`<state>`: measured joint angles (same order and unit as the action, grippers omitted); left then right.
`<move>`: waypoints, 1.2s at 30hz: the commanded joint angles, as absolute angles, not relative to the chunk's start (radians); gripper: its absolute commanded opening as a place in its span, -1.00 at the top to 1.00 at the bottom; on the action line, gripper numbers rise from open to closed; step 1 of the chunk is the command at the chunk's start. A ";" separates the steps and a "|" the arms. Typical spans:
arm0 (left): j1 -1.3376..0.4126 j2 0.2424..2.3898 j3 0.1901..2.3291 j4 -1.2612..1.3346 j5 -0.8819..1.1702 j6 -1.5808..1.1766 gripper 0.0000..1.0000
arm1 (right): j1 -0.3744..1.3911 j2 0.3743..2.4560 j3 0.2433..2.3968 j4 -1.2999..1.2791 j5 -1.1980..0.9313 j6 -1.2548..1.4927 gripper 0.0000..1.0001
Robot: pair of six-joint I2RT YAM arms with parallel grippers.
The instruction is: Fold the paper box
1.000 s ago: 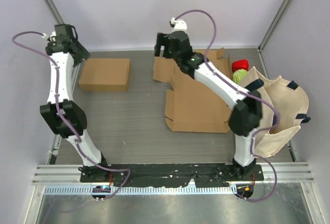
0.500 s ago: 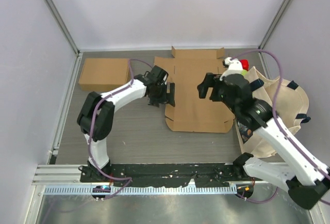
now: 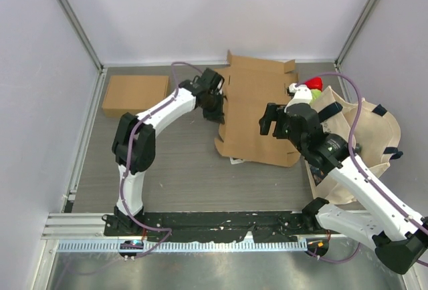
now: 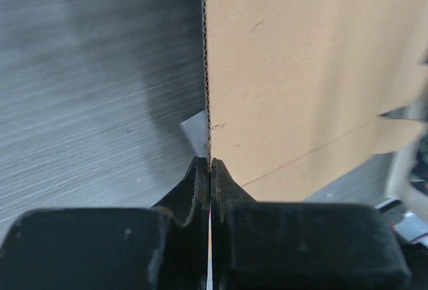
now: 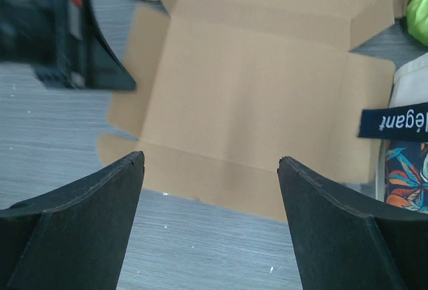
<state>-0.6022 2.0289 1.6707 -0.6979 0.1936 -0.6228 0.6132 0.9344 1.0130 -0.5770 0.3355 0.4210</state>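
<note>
The paper box is a flat brown cardboard blank in the middle of the table, with its left side raised off the surface. My left gripper is shut on that left edge. In the left wrist view the jaws pinch the thin corrugated edge of the cardboard. My right gripper hovers over the blank's right half, open. From the right wrist its wide-apart fingers frame the creased cardboard below, holding nothing, and the left gripper shows at the top left.
A folded brown box lies at the back left. A cream tote bag slumps at the right edge, with a red and green object behind it. A small white scrap lies by the blank's near edge.
The left gripper has closed on the blank's left edge and lifted it, so the cardboard now tilts. The right arm has shifted only a little since half a second ago.
</note>
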 commanded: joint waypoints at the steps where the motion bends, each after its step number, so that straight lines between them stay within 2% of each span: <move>1: -0.582 1.974 1.992 -0.891 0.092 -0.577 1.00 | 0.614 0.933 1.002 -0.552 0.396 0.410 -0.72; 6: -0.528 1.983 2.207 -1.027 0.152 -0.597 1.00 | 0.611 0.946 1.014 -0.541 0.408 0.388 -0.72; 8: -0.519 1.970 2.217 -1.101 0.118 -0.591 1.00 | 0.611 0.962 1.028 -0.540 0.411 0.376 -0.72; 10: -0.505 1.889 2.119 -1.085 0.072 -0.586 1.00 | 0.611 0.979 1.020 -0.522 0.350 0.333 -0.72; 13: -0.459 1.726 1.869 -0.991 0.144 -0.600 1.00 | 0.617 1.000 0.977 -0.441 0.160 0.229 -0.72; 17: -0.411 1.573 1.605 -1.003 0.150 -0.575 1.00 | 0.721 1.032 0.960 -0.382 0.306 0.274 -0.76; 19: -0.397 1.482 1.446 -0.986 0.170 -0.558 1.00 | 0.710 1.046 0.940 -0.373 0.369 0.326 -0.82; 21: -0.393 1.434 1.320 -0.970 0.186 -0.545 1.00 | 0.643 1.121 0.933 -0.377 0.263 0.357 -0.83; 27: -0.377 1.365 1.223 -0.919 0.207 -0.500 1.00 | 0.561 1.239 0.871 -0.324 -0.030 0.363 -0.82; 31: -0.371 1.376 1.223 -0.914 0.229 -0.477 1.00 | 0.464 1.283 0.807 -0.361 0.031 0.474 -0.82; 36: -0.365 1.382 1.177 -0.896 0.239 -0.442 1.00 | 0.370 1.242 0.690 -0.210 -0.090 0.540 -0.82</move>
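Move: My left hand already pinches the left edge of the open cardboard sheet, whose middle lies about 16 cm right of it and 5 cm ahead. The bare table spot for that edge is some 10 cm back and 16 cm left, 7 cm below; the finished box stands about 31 cm left and 10 cm ahead. From my right hand, the sheet's right flap is about 11 cm right, 2 cm ahead and 23 cm below, the tote bag some 28 cm right, level. Keeping its pinch, my left hand first hoists the sheet's edge about 17 cm and slightly forward, then sweeps it left and back towards me while sinking, and holds there with the edge still raised. My open right hand hovers, eases a few centimetres left, then drops some 18 cm towards the right flap, tipping about 25 degrees further down; no touch can be seen. ##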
